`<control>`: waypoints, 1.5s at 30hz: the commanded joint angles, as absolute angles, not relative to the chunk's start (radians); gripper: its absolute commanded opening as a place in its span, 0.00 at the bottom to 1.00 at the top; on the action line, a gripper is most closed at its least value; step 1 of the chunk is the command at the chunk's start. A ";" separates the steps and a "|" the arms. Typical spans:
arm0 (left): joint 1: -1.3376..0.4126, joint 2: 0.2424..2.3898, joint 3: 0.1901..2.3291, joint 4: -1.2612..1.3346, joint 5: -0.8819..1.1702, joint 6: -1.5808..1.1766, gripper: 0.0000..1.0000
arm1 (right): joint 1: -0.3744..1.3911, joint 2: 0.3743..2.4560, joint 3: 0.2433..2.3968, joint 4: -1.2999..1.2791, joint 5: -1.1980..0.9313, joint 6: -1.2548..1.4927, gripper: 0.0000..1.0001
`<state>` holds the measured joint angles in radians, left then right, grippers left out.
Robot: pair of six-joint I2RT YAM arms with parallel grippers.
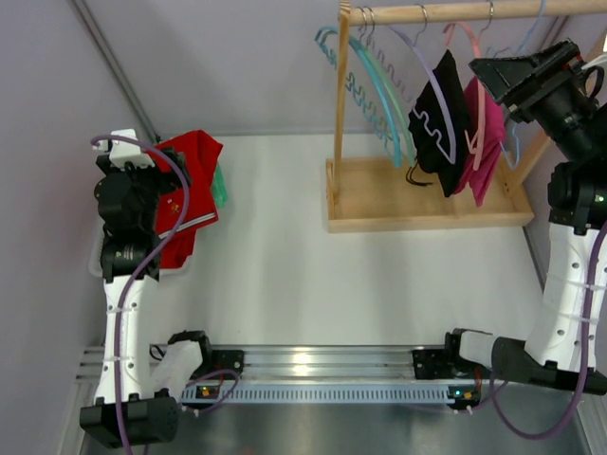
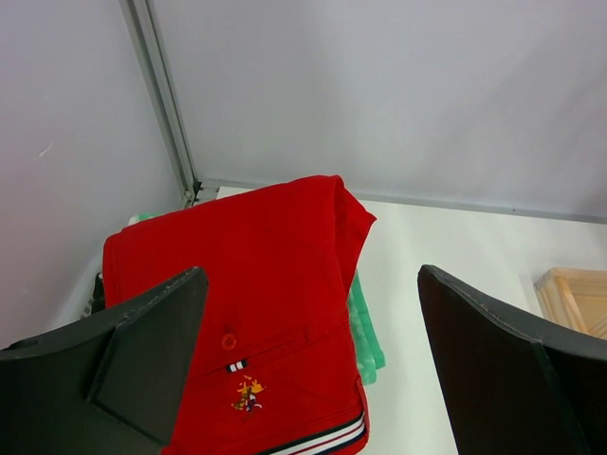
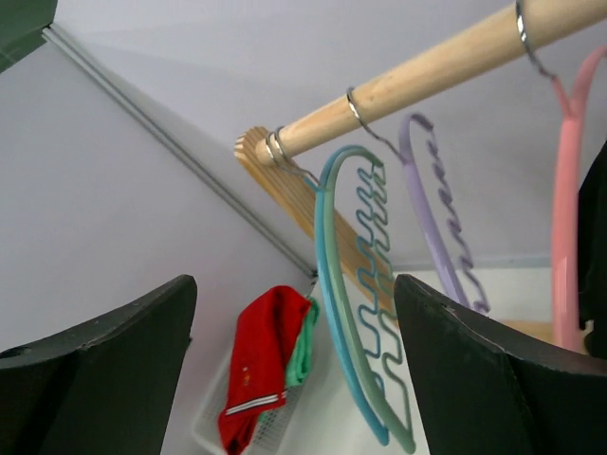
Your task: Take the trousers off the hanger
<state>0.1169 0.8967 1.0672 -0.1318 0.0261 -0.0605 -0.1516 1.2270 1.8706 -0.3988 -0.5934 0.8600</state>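
Note:
Black trousers point(image 1: 438, 123) hang on a pink hanger point(image 1: 417, 47) from the wooden rod point(image 1: 446, 13). Beside them, pink trousers point(image 1: 484, 142) hang on a light-blue hanger point(image 1: 465, 38). My right gripper point(image 1: 488, 81) is raised at the rod's right end, close to the pink trousers, open with nothing between its fingers point(image 3: 294, 284). The right wrist view looks past the pink hanger point(image 3: 567, 237) and purple hanger point(image 3: 441, 227). My left gripper point(image 1: 142, 175) hovers open point(image 2: 311, 275) over red trousers point(image 2: 256, 284) lying in a white basket point(image 1: 95, 261).
Two empty hangers, teal and green point(image 3: 332, 313), hang at the rod's left end point(image 3: 427, 76). The rack's wooden base point(image 1: 427, 204) takes up the back right. A green garment point(image 2: 365, 332) lies under the red trousers. Walls close in at the left and back.

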 commanded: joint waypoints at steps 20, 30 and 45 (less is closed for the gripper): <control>0.121 0.881 1.045 -0.098 0.041 -0.109 0.99 | -0.219 1.382 1.933 -0.482 -0.517 0.679 0.67; 0.121 0.885 1.042 -0.098 0.029 -0.101 0.99 | -0.196 1.436 1.844 -0.439 -0.515 0.676 0.59; 0.120 0.873 1.037 -0.098 0.034 -0.095 0.99 | -0.182 1.453 1.793 -0.170 -0.621 0.824 0.17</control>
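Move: The pink hanger's near arm lies about 12 cm ahead of your right gripper, 4 cm to its right and 12 cm below. The lavender hanger is some 15 cm ahead, 3 cm left and 12 cm lower; the black trousers hang about 17 cm ahead, 3 cm right and 20 cm down, the magenta trousers about 15 cm ahead, 10 cm right and 21 cm down. From the left gripper the pink hanger is roughly 58 cm right, 9 cm ahead and 7 cm up. Send the right gripper forward and down onto the pink hanger's near arm, about 11 cm each way, edging some 5 cm to the right and tipping the fingers down by 10 to 15 degrees. Bring the open fingers around the arm just below its hook, then narrow them nearly shut to pinch it while rising about 2 cm and easing slightly back left. ##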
